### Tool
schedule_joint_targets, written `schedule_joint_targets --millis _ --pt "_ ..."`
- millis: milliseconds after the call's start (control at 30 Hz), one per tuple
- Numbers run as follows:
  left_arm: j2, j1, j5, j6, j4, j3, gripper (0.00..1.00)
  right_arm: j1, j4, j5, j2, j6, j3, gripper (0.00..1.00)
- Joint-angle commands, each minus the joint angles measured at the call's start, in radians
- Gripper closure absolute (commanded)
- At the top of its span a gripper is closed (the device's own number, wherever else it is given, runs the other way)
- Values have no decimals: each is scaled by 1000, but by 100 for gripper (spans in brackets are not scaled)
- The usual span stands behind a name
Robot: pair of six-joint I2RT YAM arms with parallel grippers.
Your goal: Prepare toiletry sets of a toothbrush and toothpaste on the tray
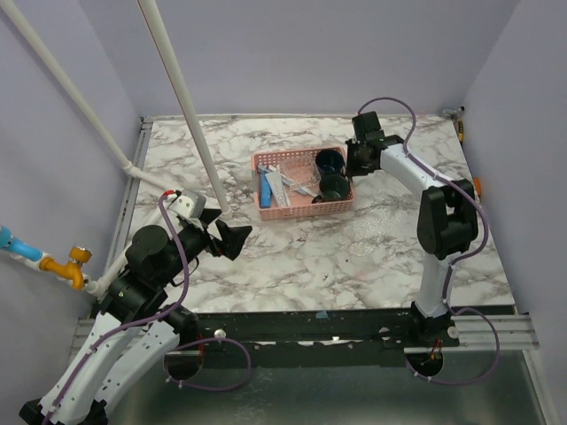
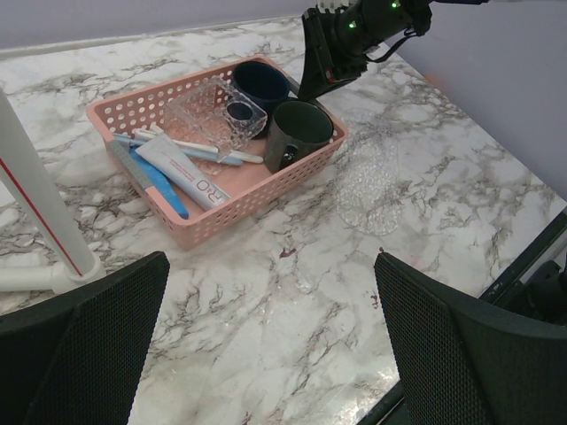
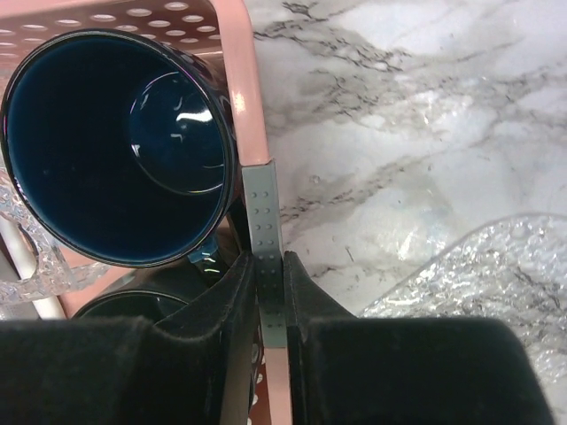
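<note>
A pink lattice basket point(image 1: 301, 208) point(image 2: 221, 217) holds a white toothpaste tube point(image 2: 182, 166), a blue toothbrush point(image 2: 161, 181), white toothbrushes point(image 2: 195, 146), two dark mugs point(image 2: 297, 133) and a clear tray point(image 2: 205, 111) leaning inside. A second clear tray point(image 2: 368, 181) point(image 3: 483, 283) lies on the table to the basket's right. My right gripper point(image 1: 352, 159) point(image 3: 268, 266) is shut on the basket's point(image 3: 237, 80) right rim at a grey strip, beside the blue mug point(image 3: 115, 146). My left gripper point(image 1: 223, 228) point(image 2: 270, 266) is open and empty over bare marble, nearer me than the basket.
A white pole point(image 1: 186, 106) point(image 2: 40, 208) slants up from the table left of the basket. The marble table point(image 1: 292, 266) is walled on the left, back and right. Its near edge point(image 2: 532, 252) shows in the left wrist view.
</note>
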Motion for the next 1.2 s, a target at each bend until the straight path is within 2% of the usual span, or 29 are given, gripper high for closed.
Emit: schedule_joint_targets --millis 0,267,467,600,667,800,967,1167 --pt "-1 3 9 3 -2 9 1 -1 -22 94 -34 72 -87 100" --pt "6 3 9 4 -5 10 1 -1 -57 166 25 65 22 100" --pt "3 2 8 4 -7 10 1 -1 -95 145 63 60 104 100" --pt "-2 4 10 4 -4 9 1 -1 -70 121 23 65 65 87" --pt "-2 4 13 3 -1 9 1 -1 -65 112 -2 67 49 75" --pt "6 3 19 2 -1 12 1 -1 -70 118 -58 79 28 64" --pt "5 2 21 2 -1 12 1 -1 -70 176 -138 79 -11 56" --pt "10 3 24 0 -2 12 1 -6 -69 284 -209 74 -76 54"
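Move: The right fingers are already shut on the grey grip of the pink tray's right rim; the tray's middle lies about 11 cm to their left, 2 cm back and 3 cm lower. Inside, the blue mug stands some 5 cm left and 4 cm ahead of the hand, the dark green mug 4 cm left and 3 cm back. From the left hand, the tray is roughly 26 cm ahead, 17 cm right and 22 cm below. Keep the right fingers pinched on the grey grip and ease the rim about 1 cm back and to the right, then about as far forward again, with a slight clockwise turn. Then open the fingers to about half, let go of the rim and lift the hand about 5.5 cm, drawing it off to the right of the tray. ##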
